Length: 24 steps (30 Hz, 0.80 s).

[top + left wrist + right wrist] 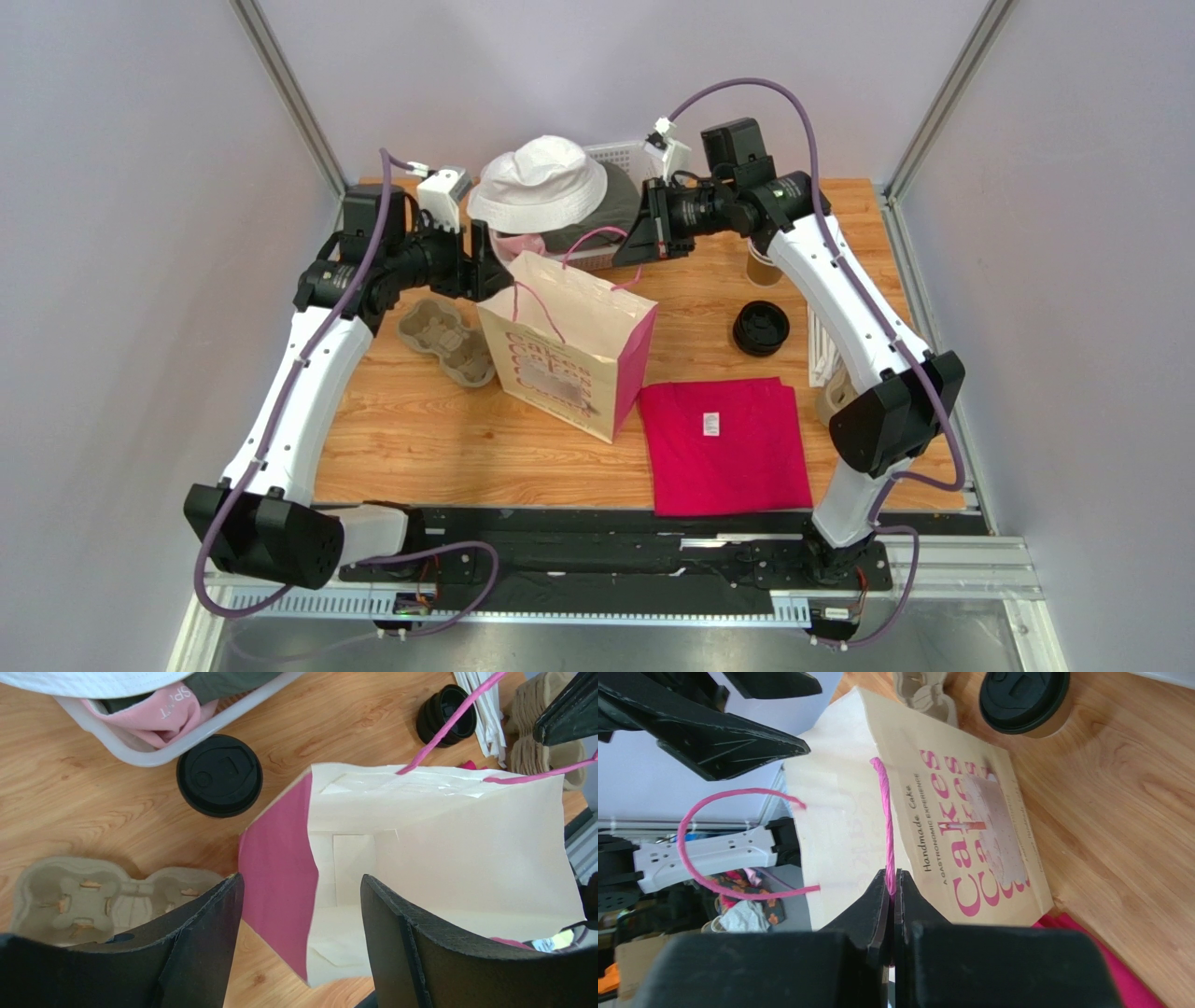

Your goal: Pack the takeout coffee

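The takeout coffee (219,775), a cup under a round black lid, stands on the table between the white basket (133,749) and the paper bag (435,868); it also shows at the top of the right wrist view (1023,696). My left gripper (302,889) hangs open above the bag's pink side panel and holds nothing. The bag (568,350) stands upright mid-table with its mouth open. My right gripper (891,882) is shut on the bag's pink cord handle (885,812) and holds it up. In the top view my left gripper (484,266) hides the coffee.
A pulp cup carrier (446,333) lies left of the bag. A stack of black lids (760,328) and lidless tan cups (762,262) sit on the right. A folded pink shirt (727,445) lies near the front. A white hat (540,182) tops the basket.
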Each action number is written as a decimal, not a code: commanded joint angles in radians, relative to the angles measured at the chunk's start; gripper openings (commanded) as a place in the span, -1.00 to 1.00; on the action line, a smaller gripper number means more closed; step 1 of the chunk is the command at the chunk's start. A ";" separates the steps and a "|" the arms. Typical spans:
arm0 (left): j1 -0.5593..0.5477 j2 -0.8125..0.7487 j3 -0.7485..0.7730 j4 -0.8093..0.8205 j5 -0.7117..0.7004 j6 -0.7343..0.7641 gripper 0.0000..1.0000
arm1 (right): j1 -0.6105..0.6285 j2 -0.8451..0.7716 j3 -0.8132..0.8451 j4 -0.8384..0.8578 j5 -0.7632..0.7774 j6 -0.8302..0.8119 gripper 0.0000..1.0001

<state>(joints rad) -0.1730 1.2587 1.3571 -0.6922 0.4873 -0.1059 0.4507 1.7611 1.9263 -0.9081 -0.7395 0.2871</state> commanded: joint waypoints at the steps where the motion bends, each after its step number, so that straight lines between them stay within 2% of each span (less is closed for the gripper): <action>1: 0.003 0.013 0.020 -0.067 0.066 0.055 0.33 | -0.004 0.008 0.020 0.049 -0.181 0.035 -1.00; 3: 0.003 0.037 0.025 -0.092 0.068 0.083 0.17 | -0.001 0.008 0.004 0.055 -0.224 0.037 -0.96; 4: 0.003 0.045 0.027 -0.110 0.073 0.097 -0.01 | -0.003 0.003 0.000 0.057 -0.225 0.032 -0.83; 6: 0.003 0.062 0.037 -0.130 0.089 0.164 -0.20 | -0.003 -0.008 0.000 0.055 -0.225 0.015 -0.61; 7: 0.003 0.064 0.040 -0.133 0.138 0.188 -0.55 | -0.004 -0.012 0.003 0.054 -0.224 0.006 -0.29; 8: 0.003 0.067 0.049 -0.136 0.161 0.236 -0.74 | -0.003 -0.015 0.007 0.052 -0.215 0.001 -0.12; 9: 0.003 0.065 0.051 -0.132 0.172 0.242 -0.83 | -0.003 -0.020 0.014 0.049 -0.192 -0.003 0.03; 10: 0.003 0.067 0.053 -0.121 0.178 0.251 -0.99 | -0.003 -0.026 0.025 0.041 -0.173 -0.021 0.32; 12: 0.003 0.077 0.080 -0.127 0.188 0.299 -1.00 | -0.004 -0.029 0.048 0.009 -0.120 -0.054 0.51; 13: 0.003 0.085 0.094 -0.151 0.218 0.325 -1.00 | -0.003 -0.029 0.084 -0.001 -0.103 -0.069 0.70; 19: 0.003 0.125 0.181 -0.268 0.353 0.517 -1.00 | 0.005 -0.041 0.221 -0.035 0.002 -0.143 0.86; 24: 0.003 0.186 0.247 -0.360 0.431 0.609 -1.00 | 0.054 -0.051 0.290 -0.032 0.041 -0.212 0.89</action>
<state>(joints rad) -0.1730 1.4014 1.5375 -0.9546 0.7998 0.3649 0.4583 1.7573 2.1517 -0.9443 -0.7563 0.1604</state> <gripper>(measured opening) 0.008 0.944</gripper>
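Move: The top edge of the paper bag's pink left end sits between my open left fingers, some 2 cm below and 1 cm to the right. From that hand, the bag's middle is about 10 cm right, 5 cm back and 13 cm down; the lidded coffee cup 8 cm ahead and 3 cm right; the cup carrier level, 9 cm left. My right fingers hold the bag's far handle, the bag's middle lying 8 cm left and 5 cm back of them. I sink my left hand about 3 cm while shutting its fingers to pinch the rim of the bag's pink end, then lift back up, drawing a little back and right with a turn of some 25 degrees clockwise. Meanwhile my right hand eases slightly back, opens wide to let go of the far handle, and rises about 7 cm clear of it, its fingers tipping up. ##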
